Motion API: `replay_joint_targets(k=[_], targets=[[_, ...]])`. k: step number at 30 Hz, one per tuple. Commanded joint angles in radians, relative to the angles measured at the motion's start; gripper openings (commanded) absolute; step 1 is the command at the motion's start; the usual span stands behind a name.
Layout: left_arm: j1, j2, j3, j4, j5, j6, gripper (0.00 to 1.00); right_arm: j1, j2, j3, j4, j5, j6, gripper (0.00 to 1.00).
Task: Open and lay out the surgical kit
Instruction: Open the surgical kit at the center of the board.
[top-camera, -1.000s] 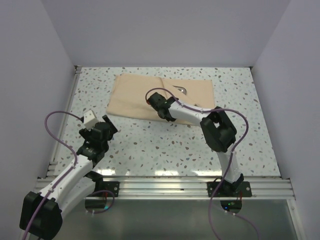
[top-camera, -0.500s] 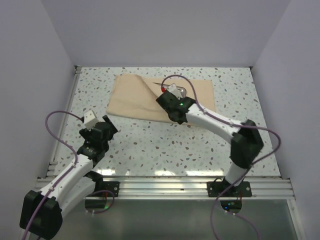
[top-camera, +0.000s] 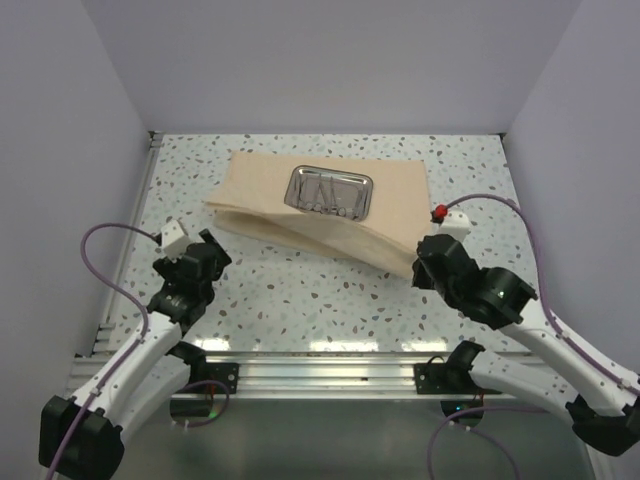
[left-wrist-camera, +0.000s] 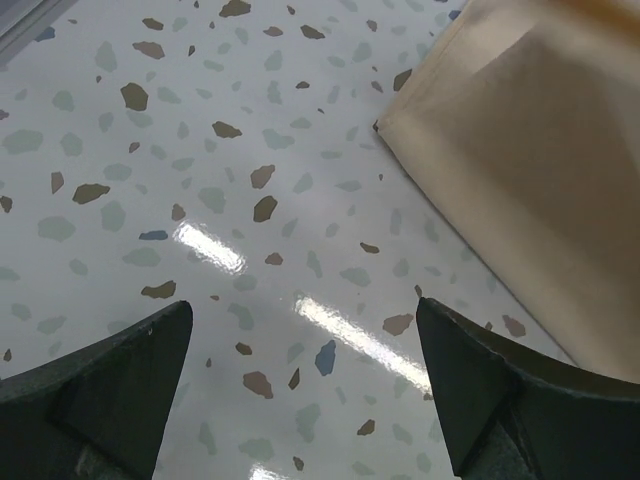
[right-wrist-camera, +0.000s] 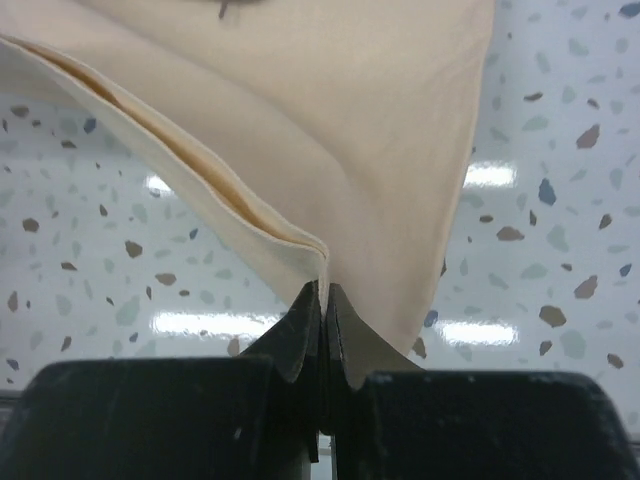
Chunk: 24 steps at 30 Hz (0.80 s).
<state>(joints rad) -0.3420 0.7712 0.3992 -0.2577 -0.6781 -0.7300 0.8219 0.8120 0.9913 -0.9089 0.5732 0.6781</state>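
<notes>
The surgical kit's beige cloth wrap (top-camera: 395, 205) lies spread at the back of the table, with a shiny steel tray (top-camera: 331, 192) holding slim metal instruments lying uncovered on it. My right gripper (top-camera: 424, 262) is shut on a folded corner of the cloth (right-wrist-camera: 300, 180), which it holds lifted off the table and pulled toward the near right. The pinched edge shows between its fingertips (right-wrist-camera: 322, 292). My left gripper (left-wrist-camera: 300, 330) hangs open over bare table, near the wrap's left corner (left-wrist-camera: 520, 150), touching nothing.
Speckled terrazzo tabletop (top-camera: 300, 290) lies between the arms and the cloth. White walls close in the back and both sides. An aluminium rail (top-camera: 330, 372) runs along the near edge with both arm bases.
My right gripper has drawn the cloth flap from over the middle of the wrap back to the near right, uncovering the steel tray. The left arm has barely shifted.
</notes>
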Motion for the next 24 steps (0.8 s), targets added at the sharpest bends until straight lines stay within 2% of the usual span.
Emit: replay_joint_targets(k=[1,6,10,11,13,16,19,24], targets=[[-0.005,-0.073,0.085,-0.090,-0.025,-0.031,0.98,0.000,0.019,-0.063,-0.041,-0.131,0.095,0.00],[-0.006,-0.171,0.150,-0.173,-0.028,-0.023,0.99,0.000,0.020,-0.141,-0.079,-0.174,0.227,0.00],[-0.006,-0.158,0.162,-0.154,-0.018,-0.006,0.99,0.000,-0.160,-0.270,-0.018,-0.213,0.352,0.00],[-0.006,-0.139,0.159,-0.140,-0.014,0.000,0.99,0.000,-0.224,-0.292,-0.007,-0.217,0.359,0.00],[-0.006,-0.047,0.155,-0.114,0.009,-0.023,0.99,0.000,-0.250,-0.333,0.039,-0.225,0.348,0.00],[-0.008,0.098,0.132,-0.071,0.086,-0.083,1.00,0.000,-0.214,-0.326,0.034,-0.222,0.322,0.00],[-0.009,0.207,0.077,0.046,0.167,-0.138,1.00,0.000,-0.146,-0.307,0.059,-0.248,0.287,0.00],[-0.011,0.344,0.059,0.084,0.134,-0.224,1.00,-0.001,-0.120,-0.263,0.082,-0.224,0.259,0.00]])
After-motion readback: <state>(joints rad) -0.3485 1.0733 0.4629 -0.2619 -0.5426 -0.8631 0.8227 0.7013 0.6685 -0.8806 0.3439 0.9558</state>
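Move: Hanging from the right fingers, the near flap of the kit's cloth has to go to the bare board about 6 cm back and some 20 cm below that hand; the metal tray lies about 27 cm ahead and 20 cm left of the hand, and the near rail about 17 cm back. From the open left hand, the cloth's near-left corner is about 10 cm ahead and 7 cm down, the tray some 22 cm ahead and 31 cm right. Lowering the pinched flap, the right hand sinks about 10 cm while drawing back 5 cm from the tray towards the near rail, still gripping as it tips down some 15 degrees and rolls a little. The left hand, fingers wide open, first rises 7 cm, then drops about 12 cm and shifts 3 cm right, tilting down towards the near-left part of the cloth. ##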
